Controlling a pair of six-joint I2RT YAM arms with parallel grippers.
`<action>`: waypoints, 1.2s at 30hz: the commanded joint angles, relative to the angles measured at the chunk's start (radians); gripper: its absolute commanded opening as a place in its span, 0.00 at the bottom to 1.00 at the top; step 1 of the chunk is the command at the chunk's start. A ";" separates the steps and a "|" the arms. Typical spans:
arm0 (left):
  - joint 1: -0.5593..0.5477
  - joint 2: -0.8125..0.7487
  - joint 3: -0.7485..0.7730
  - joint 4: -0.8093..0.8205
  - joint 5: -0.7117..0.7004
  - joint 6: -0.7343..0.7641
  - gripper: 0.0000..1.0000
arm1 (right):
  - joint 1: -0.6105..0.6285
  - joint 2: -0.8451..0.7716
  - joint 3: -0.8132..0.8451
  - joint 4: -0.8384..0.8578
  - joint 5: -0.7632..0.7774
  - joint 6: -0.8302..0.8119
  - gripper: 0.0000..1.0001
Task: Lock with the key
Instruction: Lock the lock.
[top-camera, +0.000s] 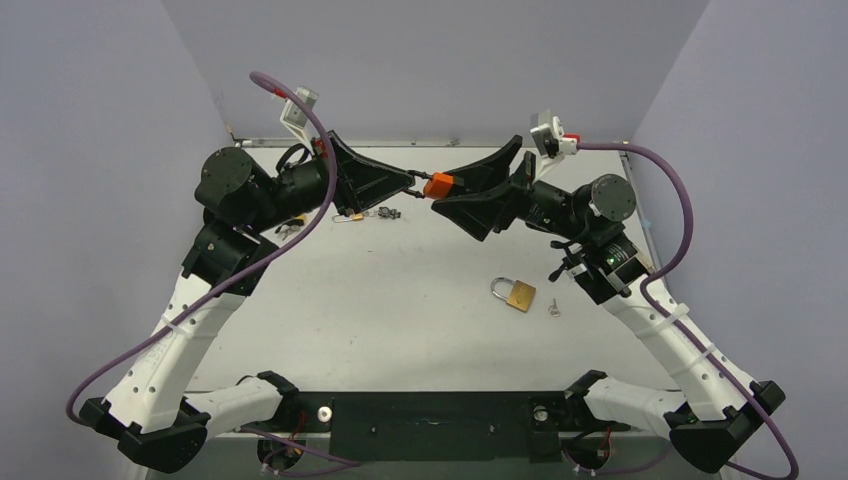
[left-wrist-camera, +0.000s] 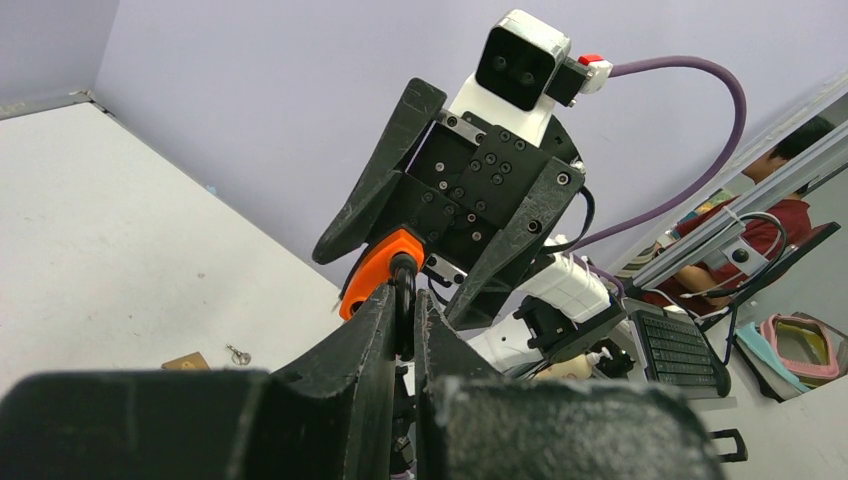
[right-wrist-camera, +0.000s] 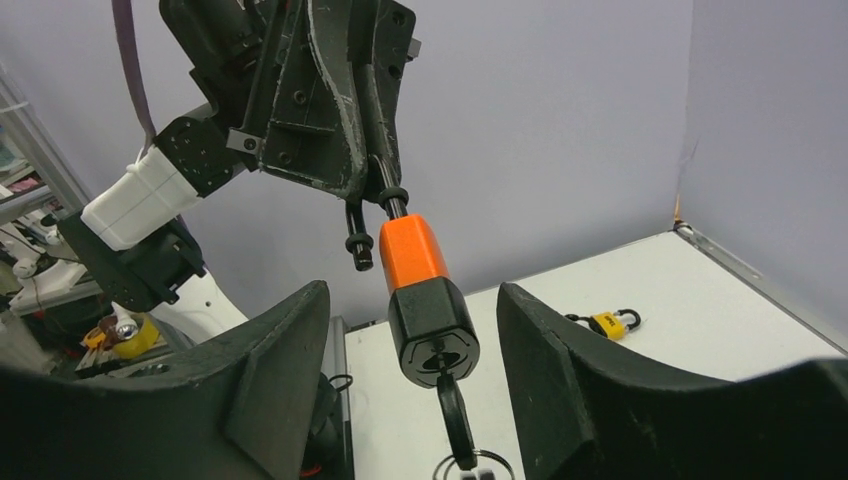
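Observation:
An orange padlock (top-camera: 438, 185) with a black base hangs in the air between the arms. My left gripper (top-camera: 414, 180) is shut on its black shackle (left-wrist-camera: 404, 300). In the right wrist view the shackle's free end (right-wrist-camera: 358, 248) stands out of the orange body (right-wrist-camera: 412, 252), so the lock is open. A black key (right-wrist-camera: 455, 410) with a ring sits in the keyhole of the base (right-wrist-camera: 432, 330). My right gripper (right-wrist-camera: 410, 300) is open, its jaws on either side of the base and not touching it.
A brass padlock (top-camera: 518, 294) and a small key (top-camera: 553, 310) lie on the table at the right. A small yellow padlock (right-wrist-camera: 610, 322) and loose keys (top-camera: 385, 212) lie near the back, under the left arm. Walls close in on three sides.

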 joint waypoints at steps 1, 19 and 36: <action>-0.006 -0.012 0.058 0.101 0.006 -0.014 0.00 | 0.006 -0.021 -0.009 0.109 -0.033 0.026 0.54; -0.006 -0.035 0.019 0.030 -0.010 0.082 0.00 | 0.000 0.009 -0.036 0.361 -0.087 0.344 0.00; -0.037 -0.055 -0.054 -0.060 0.005 0.224 0.00 | 0.007 0.003 -0.040 0.346 -0.081 0.397 0.00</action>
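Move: The orange lock, its shackle already pinched by the left fingers, has its body about 5 cm right of the left hand, 1 cm ahead and 3 cm lower. It stands between the right hand's open fingers, within a centimetre or so ahead, left and above its hand point. Far below the right hand on the table, the brass padlock lies some 13 cm ahead and 20 cm right, the small keys 7 cm ahead and 28 cm right. The orange lock's black lower end is pinched by the right fingers, which close from well open; the left fingers keep their grip on the shackle. With the lock held from both ends, both hands draw back towards the bases, the right about 3 cm and the left about 2 cm, the right wrist rolling and swinging its fingertips back some 20 degrees in all while the left rolls about 10 degrees. ##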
